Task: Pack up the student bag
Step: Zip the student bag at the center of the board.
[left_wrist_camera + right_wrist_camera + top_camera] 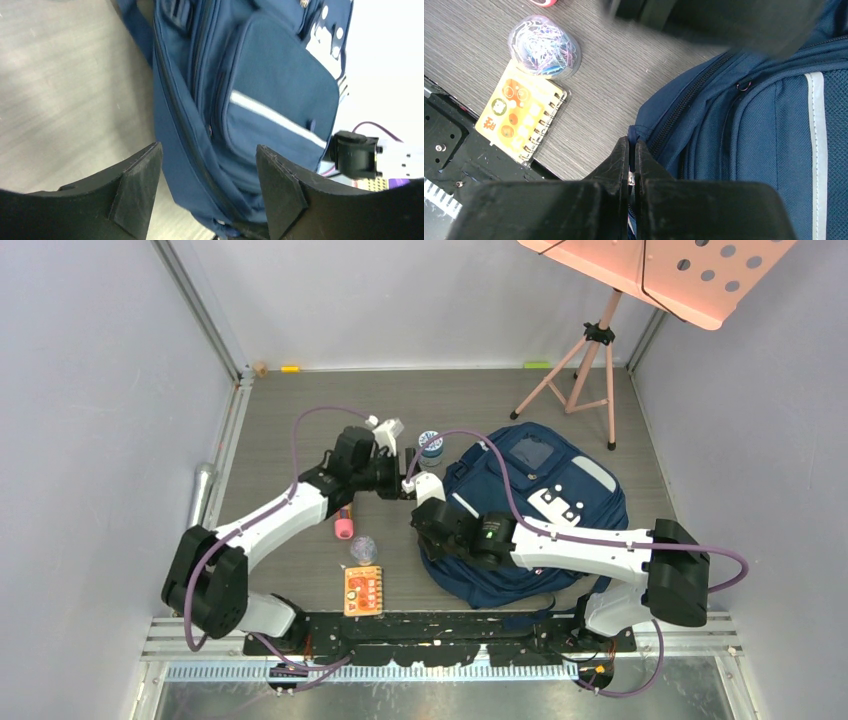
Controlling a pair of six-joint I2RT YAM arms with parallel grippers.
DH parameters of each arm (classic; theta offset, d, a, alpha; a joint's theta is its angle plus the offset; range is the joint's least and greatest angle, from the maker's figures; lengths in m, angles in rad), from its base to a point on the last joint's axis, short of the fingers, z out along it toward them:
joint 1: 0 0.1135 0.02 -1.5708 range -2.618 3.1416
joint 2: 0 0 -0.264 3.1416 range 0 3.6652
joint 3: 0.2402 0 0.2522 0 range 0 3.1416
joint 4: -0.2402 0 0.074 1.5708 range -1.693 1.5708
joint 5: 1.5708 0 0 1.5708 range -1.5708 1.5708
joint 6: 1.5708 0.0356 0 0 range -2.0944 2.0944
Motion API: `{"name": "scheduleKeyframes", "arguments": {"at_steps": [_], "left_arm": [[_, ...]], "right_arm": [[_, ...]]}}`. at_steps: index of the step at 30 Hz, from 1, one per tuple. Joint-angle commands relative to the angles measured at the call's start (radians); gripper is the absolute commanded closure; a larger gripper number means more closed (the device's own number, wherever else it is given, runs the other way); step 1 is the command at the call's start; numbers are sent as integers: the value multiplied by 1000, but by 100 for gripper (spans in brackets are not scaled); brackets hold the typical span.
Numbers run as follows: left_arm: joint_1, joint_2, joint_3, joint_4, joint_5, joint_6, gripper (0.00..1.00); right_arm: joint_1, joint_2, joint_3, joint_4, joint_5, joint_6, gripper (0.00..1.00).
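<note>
The student bag (545, 505), a large navy backpack with pale stripes and white patches, lies flat at the right of the table. My right gripper (428, 516) sits at the bag's near-left corner. In the right wrist view it (631, 150) is shut on a blue zip tab with a bit of metal, at the end of a zipper line on the bag (749, 130). My left gripper (406, 486) hovers at the bag's left edge. Seen from the left wrist, it (207, 192) stands open, with the bag's side seam and zipper (200, 150) showing in the gap, not pinched.
Left of the bag lie an orange spiral notebook (363, 590), a clear round box of paper clips (363, 548) and a pink object (343, 527). A small blue-lidded jar (431, 445) stands by the bag's top. A pink music stand (600, 340) rises at the back right.
</note>
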Motion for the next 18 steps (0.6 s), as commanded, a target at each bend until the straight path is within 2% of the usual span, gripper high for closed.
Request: {"name": "scheduleKeyframes", "arguments": {"at_steps": [1,8,10,18], "left_arm": [[-41,-70,-95,4,-18,-91,30],[-111,-114,-184,18,-48,-133,32],[-123,-104,-194,37,-44,-141,38],[-127,-68,-182,74,-48,-142,74]], "right_arm": [[9,-23,79,61,26,1,100],[9,-6,83,85,5,4,100],[9,1,84,90,-1,5,100],[9,4,87,84,-12,0,100]]}}
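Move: The stretch of the student bag's zip beside the right fingers lies about 9 cm back, 2 cm to the right and 5 cm below the left hand. From that hand, the lidded jar stands some 7 cm ahead, 4 cm right and 13 cm down; the clear tub is about 18 cm back, 12 cm left and 14 cm down. From the right hand, already pinching the bag's edge, that zip stretch is about 2 cm ahead, level sideways and 1 cm lower. Bring the left gripper back about 7 cm and down some 4 cm, quick at first and then easing to a stop at the zip just in front of the right fingers, tipping the fingers about 10 degrees. As it arrives, start closing the wide-open fingers over the zip, to roughly half their former gap. Hold the right hand in place, still shut on the bag's edge. ##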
